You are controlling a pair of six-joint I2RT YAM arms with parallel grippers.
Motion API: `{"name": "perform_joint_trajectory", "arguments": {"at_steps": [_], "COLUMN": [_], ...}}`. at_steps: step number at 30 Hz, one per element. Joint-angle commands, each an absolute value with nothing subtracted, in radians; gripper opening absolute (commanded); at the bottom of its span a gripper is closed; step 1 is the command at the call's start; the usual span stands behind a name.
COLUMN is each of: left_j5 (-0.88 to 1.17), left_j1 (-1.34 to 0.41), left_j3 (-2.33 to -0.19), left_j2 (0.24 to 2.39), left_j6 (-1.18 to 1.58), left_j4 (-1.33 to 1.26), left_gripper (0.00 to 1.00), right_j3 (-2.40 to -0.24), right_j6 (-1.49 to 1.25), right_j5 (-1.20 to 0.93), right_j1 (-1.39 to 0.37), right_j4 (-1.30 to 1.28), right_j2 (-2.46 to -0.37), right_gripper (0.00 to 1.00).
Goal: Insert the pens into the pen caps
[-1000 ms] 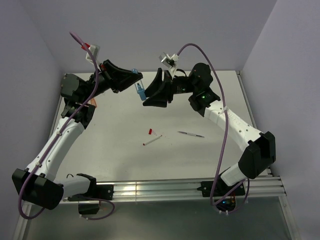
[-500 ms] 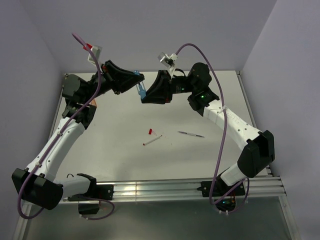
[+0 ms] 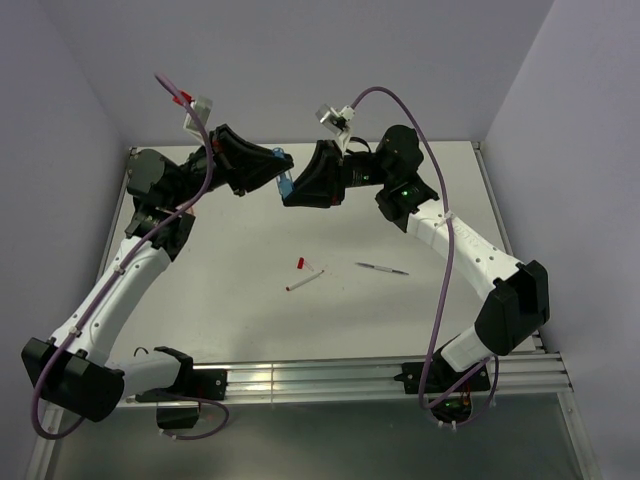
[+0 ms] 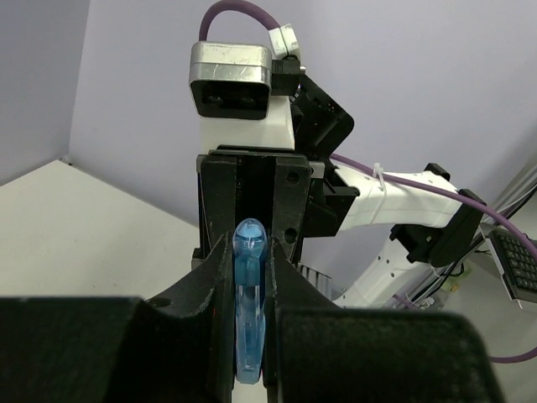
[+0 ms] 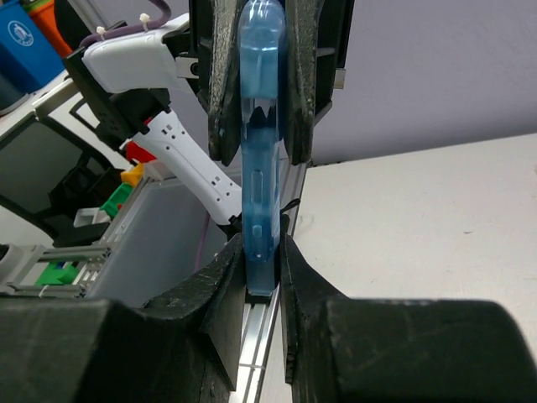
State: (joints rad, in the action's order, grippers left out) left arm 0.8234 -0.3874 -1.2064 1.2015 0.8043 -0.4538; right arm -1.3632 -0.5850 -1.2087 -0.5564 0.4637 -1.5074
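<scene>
A translucent blue pen (image 3: 286,183) hangs in the air over the back of the table, gripped at both ends. My left gripper (image 3: 277,165) is shut on one end; in the left wrist view the pen (image 4: 250,311) stands upright between the left gripper's (image 4: 250,277) jaws. My right gripper (image 3: 291,193) faces it and is shut on the other end of the pen (image 5: 260,168), seen low between the right gripper's (image 5: 262,260) jaws. I cannot tell where pen and cap meet. On the table lie a small red pen cap (image 3: 299,263), a thin white pen (image 3: 305,280) and a thin grey pen (image 3: 381,268).
The white table (image 3: 240,300) is walled at the back and on both sides. An aluminium rail (image 3: 330,380) with the arm bases runs along its near edge. A purple cable (image 3: 445,290) loops beside the right arm.
The right gripper has shut on the free end of the blue pen. The left gripper has shifted slightly right, still holding the pen.
</scene>
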Motion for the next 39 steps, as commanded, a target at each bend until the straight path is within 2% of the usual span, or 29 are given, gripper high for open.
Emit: {"name": "perform_joint_trajectory", "arguments": {"at_steps": [1,21,39], "left_j5": [0.854,0.873,0.853], "left_j1": [-0.403,-0.465,-0.592], "left_j3": [-1.206,-0.965,-0.798], "left_j2": [1.172,1.135,1.152], "left_j6": [0.742,0.722,0.733], "left_j4": [-0.443,-0.41,-0.394], "left_gripper": [0.0,0.0,0.0], "right_j3": [-1.416,-1.46,-1.539], "right_j6": [-0.591,-0.637,-0.686], "right_j5": [-1.19,-1.123,-1.123], "right_j1": [-0.561,-0.519,-0.497], "right_j4": [0.506,0.517,0.581], "right_j2": [-1.48,-1.454,-1.491], "right_gripper": [0.0,0.0,0.0]}}
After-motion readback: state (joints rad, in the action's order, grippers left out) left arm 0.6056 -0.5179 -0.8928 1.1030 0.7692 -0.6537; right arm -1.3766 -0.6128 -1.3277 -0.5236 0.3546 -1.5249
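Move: Between the two hands the blue pen stands almost upright. The lower barrel, in the right fingers, is about 7 cm below the left hand and 2 cm back, level sideways; the cap in the left fingers sits about 7 cm above the right hand and 2 cm ahead. Some 46 cm below the left hand lie the red cap, 6 cm ahead, the white pen, 1 cm ahead and 2 cm right, and the grey pen, 5 cm ahead and 22 cm right. Pressing down on the blue pen, the left hand keeps its pinch on the cap and sinks about 5 cm towards the right hand, with only small wrist turns. The right fingers keep hold of the barrel beneath against the push; that hand is borne down nearly 2 cm and drifts some 1.5 cm to the right, tilting several degrees. ##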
